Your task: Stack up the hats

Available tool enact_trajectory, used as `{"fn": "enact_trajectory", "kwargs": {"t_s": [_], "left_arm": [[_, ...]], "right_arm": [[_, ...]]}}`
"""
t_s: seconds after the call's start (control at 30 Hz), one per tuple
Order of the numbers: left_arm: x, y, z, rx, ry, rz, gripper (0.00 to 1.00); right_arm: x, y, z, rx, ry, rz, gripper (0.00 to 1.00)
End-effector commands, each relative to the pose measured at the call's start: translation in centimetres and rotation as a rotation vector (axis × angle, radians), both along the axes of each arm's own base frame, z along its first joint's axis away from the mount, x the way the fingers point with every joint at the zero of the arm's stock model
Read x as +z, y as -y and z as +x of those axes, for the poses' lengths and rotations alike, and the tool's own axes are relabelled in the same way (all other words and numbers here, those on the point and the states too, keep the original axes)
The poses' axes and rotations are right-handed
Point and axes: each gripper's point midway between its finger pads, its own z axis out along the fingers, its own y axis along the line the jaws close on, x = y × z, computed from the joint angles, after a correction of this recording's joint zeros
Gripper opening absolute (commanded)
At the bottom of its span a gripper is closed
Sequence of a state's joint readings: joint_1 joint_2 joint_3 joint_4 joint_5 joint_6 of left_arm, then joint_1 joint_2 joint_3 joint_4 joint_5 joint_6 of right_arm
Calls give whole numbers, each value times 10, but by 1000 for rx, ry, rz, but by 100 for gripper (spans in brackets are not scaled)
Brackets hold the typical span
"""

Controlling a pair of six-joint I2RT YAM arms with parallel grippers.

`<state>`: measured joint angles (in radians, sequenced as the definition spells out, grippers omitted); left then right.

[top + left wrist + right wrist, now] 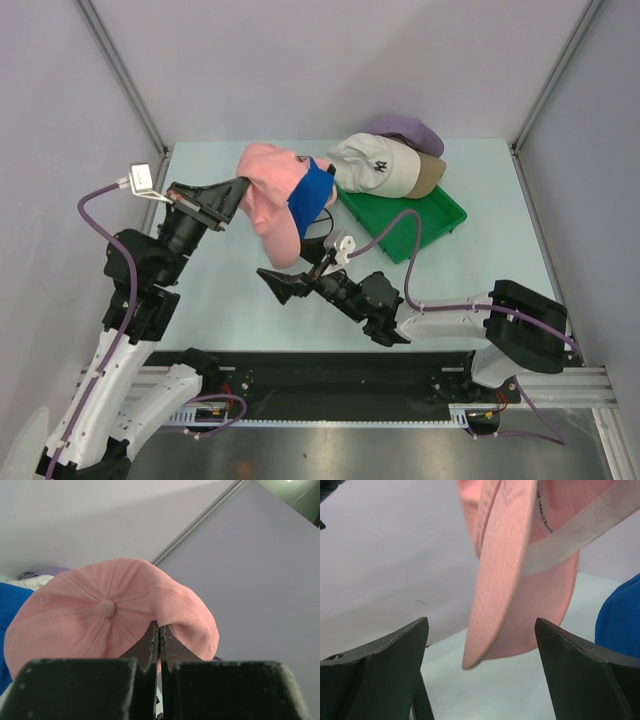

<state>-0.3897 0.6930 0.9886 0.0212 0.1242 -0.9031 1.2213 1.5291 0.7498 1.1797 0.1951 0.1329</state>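
My left gripper (240,186) is shut on the crown of the pink hat (268,203) and holds it off the table, brim hanging down. In the left wrist view the pinched fabric of the pink hat (110,610) bulges around the shut gripper (159,628). The blue hat (312,196) sits on the table below it, not touching. My right gripper (272,285) stands open just below the pink brim; in its view the pink hat (505,570) hangs between the spread fingers of the gripper (481,622) without touching them. A white (372,165) hat with a tan (431,176) brim and a lavender (406,130) hat lie together at the back.
A green tray (415,220) lies under the front of the white hat, right of centre. Thin black wire (322,224) shows under the blue hat (620,622). Grey walls close the table on left, back and right.
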Motion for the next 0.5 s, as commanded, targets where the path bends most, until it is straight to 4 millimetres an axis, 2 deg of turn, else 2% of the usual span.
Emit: {"fn": "enact_trajectory", "kwargs": {"t_s": [0.0, 0.07, 0.13, 0.17, 0.3, 0.43, 0.47], "left_arm": [[24, 1, -13, -32, 44, -135, 0], [25, 1, -15, -38, 43, -156, 0], [25, 2, -17, -46, 41, -171, 0], [26, 1, -18, -44, 46, -176, 0], [28, -3, -19, -21, 57, -172, 0], [24, -5, -16, 9, 55, -136, 0], [21, -6, -13, 24, 54, -116, 0]], "right_arm": [[28, 20, 11, -128, 74, 88, 93], [30, 25, 14, -156, 78, 103, 91], [30, 24, 16, -166, 83, 84, 85], [30, 23, 15, -162, 84, 82, 75], [31, 26, 13, -151, 69, 90, 50], [28, 30, 6, -112, 21, 84, 16], [37, 35, 3, -101, 16, 104, 11]]}}
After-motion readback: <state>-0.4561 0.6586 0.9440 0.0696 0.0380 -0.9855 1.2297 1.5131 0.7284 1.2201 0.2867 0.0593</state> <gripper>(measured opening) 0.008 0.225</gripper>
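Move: The left gripper still pinches the crown edge of the pink hat, whose middle lies about 5 cm right of it and 6 cm below, barely farther out. From the open right gripper, that middle is some 8 cm ahead, 4 cm left and 8 cm up, with the brim hanging between the fingers. The blue hat sits about 14 cm ahead and 5 cm right of the right gripper, a little lower, and 7 cm ahead, 14 cm right and well below the left. Close the right gripper from nearly wide open until it pinches the lower end of the pink hat's brim, easing it only about 1.5 cm to the right and a little forward, with a slight clockwise turn. Keep the left gripper shut on the crown, draw it back about 1 cm and roll it some 5 degrees so its left side sinks. ##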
